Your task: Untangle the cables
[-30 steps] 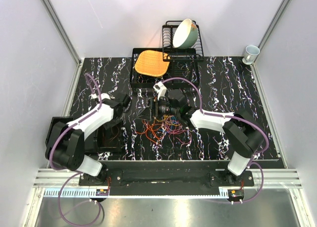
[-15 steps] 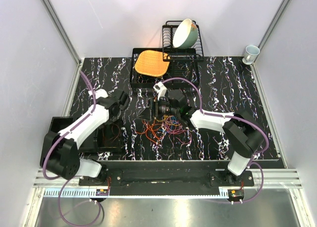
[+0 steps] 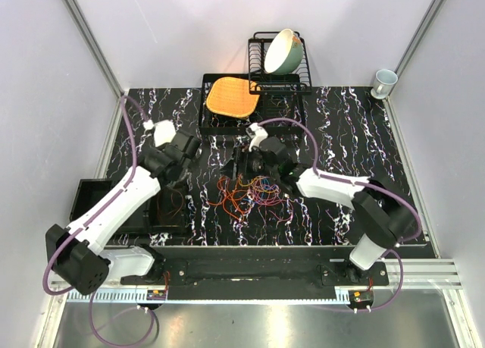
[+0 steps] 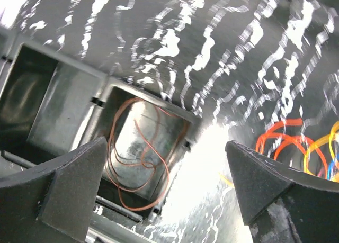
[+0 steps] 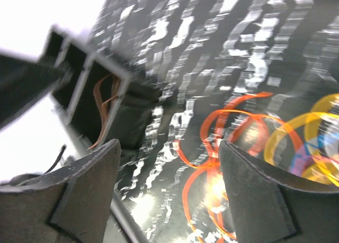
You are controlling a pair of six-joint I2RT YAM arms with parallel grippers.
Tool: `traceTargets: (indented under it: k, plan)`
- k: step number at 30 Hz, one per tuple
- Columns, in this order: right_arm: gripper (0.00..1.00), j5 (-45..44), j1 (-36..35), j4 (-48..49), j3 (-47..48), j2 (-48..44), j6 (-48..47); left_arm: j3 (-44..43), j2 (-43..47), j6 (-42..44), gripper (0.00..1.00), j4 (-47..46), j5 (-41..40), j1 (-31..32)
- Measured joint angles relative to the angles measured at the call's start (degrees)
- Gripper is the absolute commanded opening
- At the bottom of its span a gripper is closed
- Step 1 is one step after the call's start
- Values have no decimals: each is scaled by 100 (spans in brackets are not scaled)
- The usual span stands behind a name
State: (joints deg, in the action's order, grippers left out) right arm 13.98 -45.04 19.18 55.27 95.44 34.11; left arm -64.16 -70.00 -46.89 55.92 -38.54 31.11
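The cables are a loose tangle of thin orange-red, yellow, blue and purple loops in the middle of the black marble table. My right gripper hovers at the tangle's far edge, open and empty. Its wrist view shows orange loops and yellow loops under the jaws. My left gripper is open and empty, above the table left of the tangle. Its wrist view looks down on a black tray compartment holding one orange-brown cable loop. The tangle's edge shows at the right.
The black compartment tray lies at the left, near the left arm. At the back stand a black tray with an orange woven mat and a dish rack holding a green bowl. A white cup stands at the far right corner.
My left arm has stretched out, carrying its gripper away from the tray toward the back. My right gripper has shifted slightly back and right above the tangle. The cables lie as before.
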Motion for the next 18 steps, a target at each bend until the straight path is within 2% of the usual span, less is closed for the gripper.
traceTargets:
  k: [5,8,13,18]
  plan:
    - [96,-1408,105,-1106,57,-619,35,-129,-232,407,99,-225,269,603]
    - [100,-2350,262,-1853,136,-1051,131,-151,-516,579,99,-595,498,863]
    - [100,-4015,566,-2509,-118,-1950,385,-146,-986,876,99,-1425,1200,1019]
    - [100,-4903,951,-2675,-645,-2546,407,-262,-1814,1325,92,-2352,2299,1019]
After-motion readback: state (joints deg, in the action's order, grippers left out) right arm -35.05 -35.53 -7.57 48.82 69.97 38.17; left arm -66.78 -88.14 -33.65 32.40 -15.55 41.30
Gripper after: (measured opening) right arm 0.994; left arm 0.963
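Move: The tangle's middle lies about 23 cm to the left hand's right, some 1 cm ahead and 17 cm below. Close to that hand is the bin compartment with the sorted cable, roughly 5 cm back, 3 cm left and 15 cm below; the dish rack's middle stands about 27 cm ahead and 22 cm right, 12 cm below. From the right hand the tangle is some 7 cm right, 1 cm back and 14 cm below. Rightward, both hands swing at once: the left leaves the bin and sweeps about 17 cm towards the tangle, sinking some 6 cm and easing forward late, turning clockwise with fingers still wide open. The right clears out of its way, about 24 cm right over the far part of the tangle, slightly forward and up, swinging clockwise about 55 degrees to point forward as its empty fingers open fully. ##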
